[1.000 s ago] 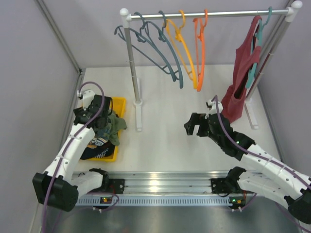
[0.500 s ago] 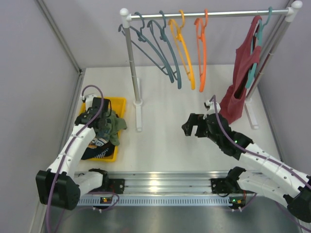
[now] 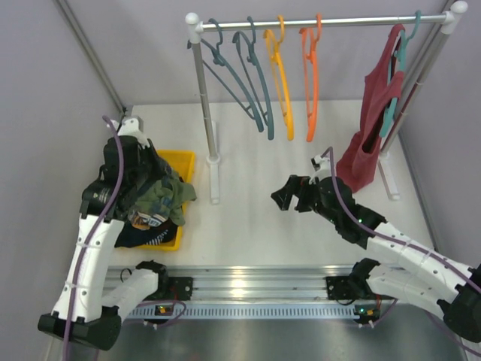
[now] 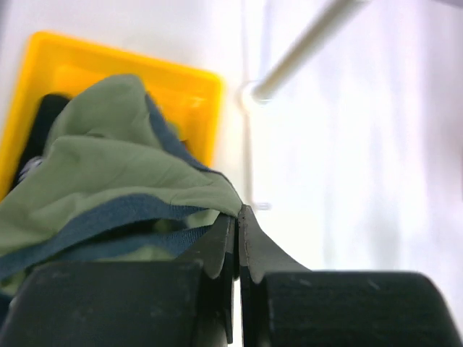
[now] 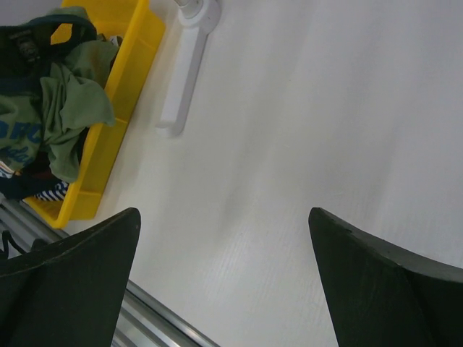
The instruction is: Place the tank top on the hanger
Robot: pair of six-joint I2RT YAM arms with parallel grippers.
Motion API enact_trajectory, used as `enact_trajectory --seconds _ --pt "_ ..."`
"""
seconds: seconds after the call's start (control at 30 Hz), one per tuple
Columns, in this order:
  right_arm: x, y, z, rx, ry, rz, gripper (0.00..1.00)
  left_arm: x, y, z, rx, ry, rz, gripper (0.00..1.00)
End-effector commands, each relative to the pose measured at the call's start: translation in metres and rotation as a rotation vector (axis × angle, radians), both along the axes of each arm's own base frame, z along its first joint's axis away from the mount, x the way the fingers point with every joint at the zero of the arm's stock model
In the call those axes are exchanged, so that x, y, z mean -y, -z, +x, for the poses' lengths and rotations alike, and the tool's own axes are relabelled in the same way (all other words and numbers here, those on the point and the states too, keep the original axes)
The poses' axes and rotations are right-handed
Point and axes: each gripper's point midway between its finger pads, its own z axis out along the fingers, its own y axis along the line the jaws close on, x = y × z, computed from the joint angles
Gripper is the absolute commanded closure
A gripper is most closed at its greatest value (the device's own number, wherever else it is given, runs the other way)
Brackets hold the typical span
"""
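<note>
The olive-green tank top (image 3: 167, 197) with navy trim lies bunched on other clothes in the yellow bin (image 3: 186, 161). My left gripper (image 3: 149, 185) hangs over it. In the left wrist view that gripper (image 4: 238, 214) is shut, and a corner of the tank top (image 4: 108, 170) is drawn to a point between its tips. The orange hanger (image 3: 310, 83) hangs on the rail at the back, far from both grippers. My right gripper (image 3: 288, 195) hovers over the white table at mid right; the right wrist view shows it (image 5: 223, 214) open with nothing in it.
An amber hanger (image 3: 282, 83) and teal-grey hangers (image 3: 244, 75) hang left of the orange one. A dark red top (image 3: 372, 128) hangs at the rail's right end. The rack's left post (image 3: 206, 113) and foot (image 5: 185, 72) stand beside the bin (image 5: 124, 72).
My left gripper has shut on the tank top's edge and its arm has risen and swung back. The right gripper has drifted slightly left. The hangers have swung a little.
</note>
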Motion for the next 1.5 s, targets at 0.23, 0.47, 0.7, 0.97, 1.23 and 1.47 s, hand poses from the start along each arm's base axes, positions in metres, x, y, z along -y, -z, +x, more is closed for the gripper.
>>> enact_trajectory --seconds 0.23,0.47,0.7,0.97,1.23,1.47 --pt "-0.043 -0.03 0.001 0.06 -0.062 0.197 0.0 0.092 -0.12 -0.025 0.264 0.458 -0.308 1.0" --pt "-0.052 -0.036 0.004 0.057 -0.062 0.229 0.0 0.117 -0.199 -0.03 0.408 0.587 -0.417 1.0" --pt "-0.066 -0.057 0.009 0.087 -0.062 0.318 0.0 0.136 -0.234 -0.045 0.459 0.692 -0.497 1.0" --pt "-0.114 -0.074 -0.005 0.122 -0.109 0.365 0.0 0.148 -0.232 -0.048 0.437 0.728 -0.515 1.0" --pt "-0.147 -0.074 0.009 0.183 -0.078 0.416 0.02 0.157 -0.226 -0.059 0.414 0.756 -0.513 1.0" --pt "-0.171 -0.072 0.009 0.221 -0.055 0.427 0.26 0.155 -0.223 -0.069 0.404 0.758 -0.512 1.0"
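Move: The left hand already pinches the green tank top and is to bring it to the open right gripper, about 40 cm to its right, 3 cm back and 9 cm lower. From the left hand, the yellow bin lies some 8 cm ahead, 5 cm left and 23 cm below. The tank top's middle is roughly 42 cm to the right hand's left, 3 cm ahead and 2 cm below. Left hand raises the held tank top about 20 cm and rightwards; right hand reaches left towards it, closing slightly. ##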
